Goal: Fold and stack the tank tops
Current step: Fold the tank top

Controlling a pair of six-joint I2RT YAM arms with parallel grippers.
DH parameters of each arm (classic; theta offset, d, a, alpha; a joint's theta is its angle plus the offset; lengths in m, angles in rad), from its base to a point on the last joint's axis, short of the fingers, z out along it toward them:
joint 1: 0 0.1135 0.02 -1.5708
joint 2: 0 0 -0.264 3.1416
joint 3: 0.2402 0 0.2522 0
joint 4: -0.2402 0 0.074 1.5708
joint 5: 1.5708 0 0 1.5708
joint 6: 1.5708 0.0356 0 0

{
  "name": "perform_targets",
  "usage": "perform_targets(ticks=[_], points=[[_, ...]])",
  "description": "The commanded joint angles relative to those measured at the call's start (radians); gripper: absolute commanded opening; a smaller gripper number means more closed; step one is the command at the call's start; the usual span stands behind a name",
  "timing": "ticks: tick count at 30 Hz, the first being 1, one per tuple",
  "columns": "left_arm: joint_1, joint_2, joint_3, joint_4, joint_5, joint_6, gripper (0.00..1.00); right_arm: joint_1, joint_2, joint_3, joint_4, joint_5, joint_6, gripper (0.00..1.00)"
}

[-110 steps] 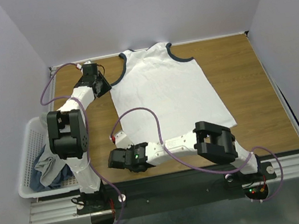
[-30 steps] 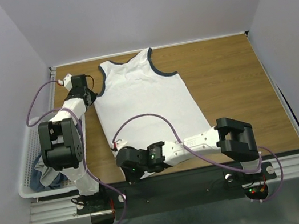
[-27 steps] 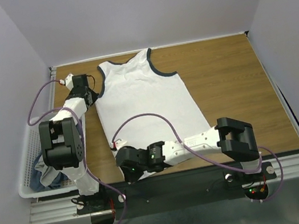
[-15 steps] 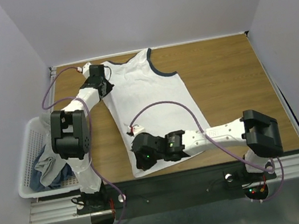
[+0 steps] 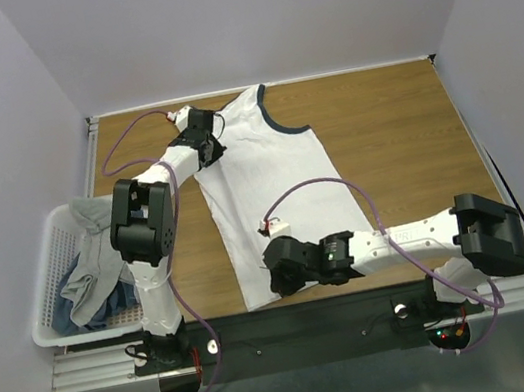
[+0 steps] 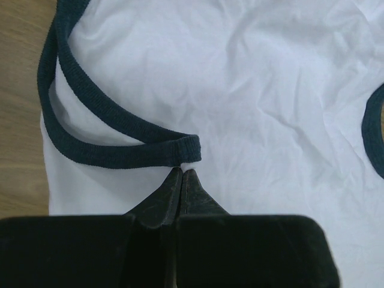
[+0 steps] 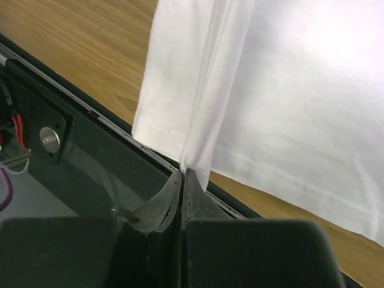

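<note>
A white tank top [image 5: 282,167] with navy-edged neck and armholes lies on the wooden table, plain side up and its left side folded over. My left gripper [image 5: 213,150] is shut on the side edge at the underarm; in the left wrist view its tips [image 6: 182,171] pinch white cloth just below the navy edging [image 6: 114,153]. My right gripper [image 5: 274,277] is shut on the hem near the table's front edge; in the right wrist view it [image 7: 183,173] holds a raised fold of the tank top [image 7: 288,90]. Grey tank tops [image 5: 88,272] lie crumpled in the basket.
A white lattice basket [image 5: 48,295] stands off the table's left edge, beside the left arm's base. The black front rail [image 7: 90,144] runs right under the held hem. Bare wood [image 5: 403,130] stretches to the right of the top.
Both grippers have moved right, carrying the tank top's left edge over its middle. The top now looks narrower and sits further right at its near end.
</note>
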Motion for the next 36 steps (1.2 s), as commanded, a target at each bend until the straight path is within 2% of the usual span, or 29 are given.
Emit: perform_targets(ticks=[1, 14, 15, 18, 19, 21, 22, 23, 27, 29, 31, 32, 36], points=[[-0.016, 0.0, 0.071, 0.016, -0.041, -0.009, 0.0, -0.003, -0.049, -0.04, 0.022, 0.035, 0.035, 0.0], [-0.043, 0.024, 0.061, 0.023, -0.038, -0.005, 0.0, -0.005, -0.03, -0.095, 0.039, 0.084, 0.055, 0.01], [-0.043, 0.021, 0.061, 0.023, -0.037, -0.002, 0.06, -0.005, -0.029, -0.095, 0.037, 0.084, 0.058, 0.03], [-0.045, 0.011, 0.048, 0.039, -0.034, 0.007, 0.25, -0.005, -0.041, -0.101, 0.037, 0.099, 0.064, 0.18], [-0.045, -0.006, 0.044, 0.057, -0.028, 0.012, 0.35, -0.005, -0.062, -0.101, 0.036, 0.106, 0.065, 0.28], [-0.045, -0.035, 0.033, 0.08, -0.014, 0.03, 0.45, -0.005, -0.087, -0.106, 0.031, 0.13, 0.062, 0.42], [-0.045, -0.045, 0.034, 0.08, -0.008, 0.036, 0.47, -0.005, -0.101, -0.106, 0.025, 0.142, 0.061, 0.42], [-0.045, -0.051, 0.038, 0.086, 0.0, 0.044, 0.49, -0.003, -0.115, -0.103, 0.017, 0.155, 0.062, 0.49], [-0.045, -0.083, 0.059, 0.08, 0.029, 0.058, 0.5, -0.018, -0.181, -0.077, -0.095, 0.277, 0.068, 0.5], [-0.046, -0.106, 0.051, 0.083, 0.054, 0.05, 0.49, -0.06, -0.207, -0.069, -0.121, 0.291, 0.042, 0.5], [-0.051, -0.13, 0.031, 0.089, 0.063, 0.047, 0.49, -0.167, -0.247, -0.074, -0.132, 0.273, 0.006, 0.5], [-0.057, -0.141, 0.013, 0.094, 0.061, 0.047, 0.5, -0.262, -0.256, -0.075, -0.133, 0.246, -0.042, 0.5], [-0.068, -0.172, -0.015, 0.117, 0.077, 0.055, 0.53, -0.451, -0.258, -0.015, -0.135, 0.189, -0.174, 0.49]])
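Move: Each hand already pinches the tank top's turned-over left side. The left hand holds the armhole edge, and its laying spot on the body is about 2 cm right and 2 cm down. The right armhole's lower end lies some 19 cm right and 2 cm ahead of that hand. The right hand holds the hem end, to be laid about 3 cm right, 1 cm ahead and 3 cm down; the hem's left corner sits roughly 6 cm left of it and 2 cm back. Both hands let go of the folded-over edge, fingers opening about halfway, after carrying it a last 2 cm or so right and down onto the tank top. Then the left hand lifts off some 6 cm, its fingers tilting up slightly, while the right hand comes free and sweeps forward over the cloth, about 11 cm, also going right and rising, and turning some 20 degrees clockwise. ##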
